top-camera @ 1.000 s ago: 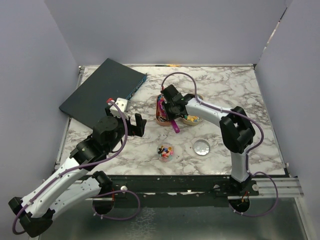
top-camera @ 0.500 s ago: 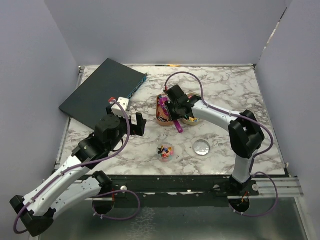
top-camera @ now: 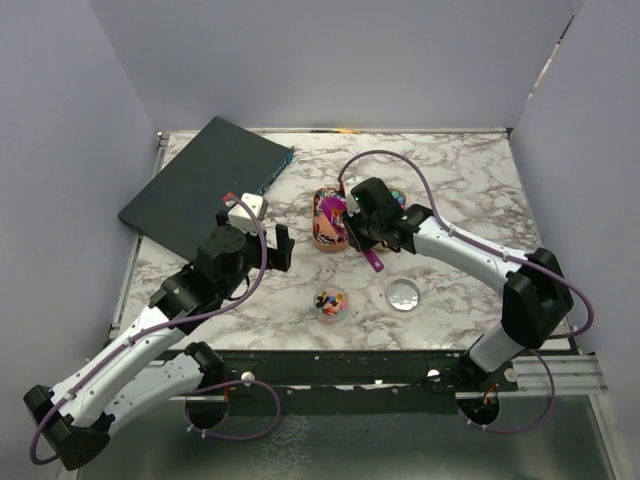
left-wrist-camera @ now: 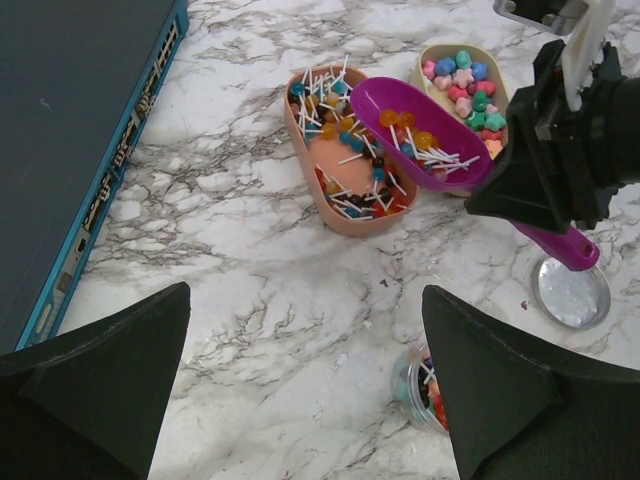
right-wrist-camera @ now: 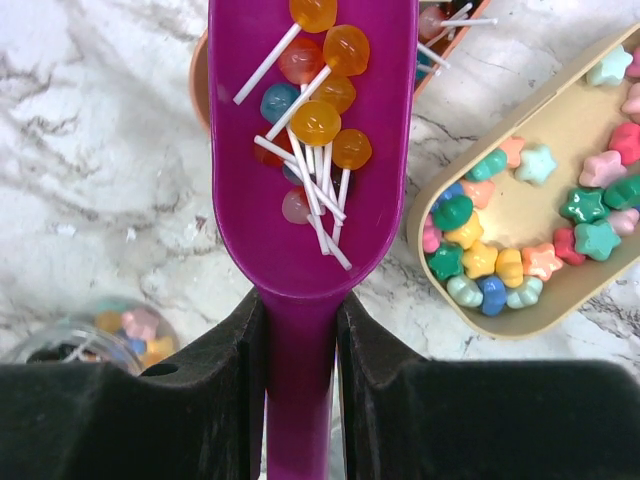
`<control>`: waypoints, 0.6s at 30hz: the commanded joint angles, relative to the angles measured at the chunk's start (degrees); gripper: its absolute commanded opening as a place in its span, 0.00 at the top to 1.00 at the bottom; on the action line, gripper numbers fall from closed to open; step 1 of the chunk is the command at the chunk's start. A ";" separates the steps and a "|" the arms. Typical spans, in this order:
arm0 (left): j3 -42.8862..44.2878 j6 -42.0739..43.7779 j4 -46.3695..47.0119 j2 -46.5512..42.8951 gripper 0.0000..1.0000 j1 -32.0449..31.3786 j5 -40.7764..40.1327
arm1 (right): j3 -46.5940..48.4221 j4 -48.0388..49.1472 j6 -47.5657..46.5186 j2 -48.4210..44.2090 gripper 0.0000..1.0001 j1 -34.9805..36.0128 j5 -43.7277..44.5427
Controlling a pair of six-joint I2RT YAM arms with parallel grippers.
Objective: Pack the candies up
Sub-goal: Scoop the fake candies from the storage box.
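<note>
The candies are tiny ball lollipops on white sticks and small star sweets. My right gripper (right-wrist-camera: 300, 310) is shut on the handle of a purple scoop (right-wrist-camera: 315, 230) that carries several lollipops (right-wrist-camera: 320, 110). The scoop (top-camera: 334, 211) hangs over the near-right edge of an orange oval tray (left-wrist-camera: 335, 165) full of lollipops. Beside it a beige tray (right-wrist-camera: 520, 215) holds star sweets. A small clear jar (top-camera: 331, 302) with mixed candies stands nearer the arms, and its right side is hidden by a finger in the left wrist view. My left gripper (left-wrist-camera: 305, 300) hovers open to the jar's left, holding nothing.
A round clear lid (top-camera: 404, 295) lies flat to the right of the jar. A flat dark blue box (top-camera: 205, 185) lies at the back left of the marble table (top-camera: 460, 180). Grey walls close in three sides.
My right arm has swung its elbow out to the right and lifted the loaded scoop higher over the orange tray. The left arm has edged slightly forward.
</note>
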 commanded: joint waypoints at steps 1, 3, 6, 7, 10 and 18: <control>-0.65 -0.72 0.78 0.73 0.01 0.32 2.48 | -3.34 0.39 -7.92 -5.49 1.00 0.80 -4.11; -0.61 -1.10 0.98 1.04 0.01 0.30 3.20 | -5.21 0.34 -10.95 -8.74 0.99 1.06 -7.56; -0.17 -1.55 1.31 1.83 0.01 0.28 3.77 | -7.69 -0.08 -15.25 -13.05 0.99 1.33 -13.88; 0.09 -2.00 1.36 1.95 0.01 0.32 4.27 | -8.22 -0.92 -16.73 -14.17 0.99 1.43 -15.75; 0.85 -3.42 1.83 2.31 0.01 0.33 6.28 | -8.91 -4.23 -21.24 -16.82 0.99 1.82 -19.59; 2.83 -5.63 2.22 3.06 0.01 0.30 10.23 | -12.88 -5.78 -31.47 -24.61 1.00 3.90 -21.85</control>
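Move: Hanging over the near part of the lollipop box, the loaded scoop is held by the right hand; the clear round storage box lies about 11 cm back and 5 cm left of that hand, some 9 cm below. From the hand, the lollipop box's middle is 9 cm ahead and 5 cm left, the bead box 10 cm ahead and 7 cm right, the round lid 9 cm back and 12 cm right. From the left hand, the storage box is about 4 cm back, 11 cm right and well below. Drawing back about 9 cm and rising some 4 cm, the right hand carries the scoop off the lollipop box towards the round storage box. It keeps its pinch on the handle, turning the wrist some 30 degrees counter-clockwise so the bowl swings left, with a slight upward tip. The open left hand eases right, towards the storage box. ##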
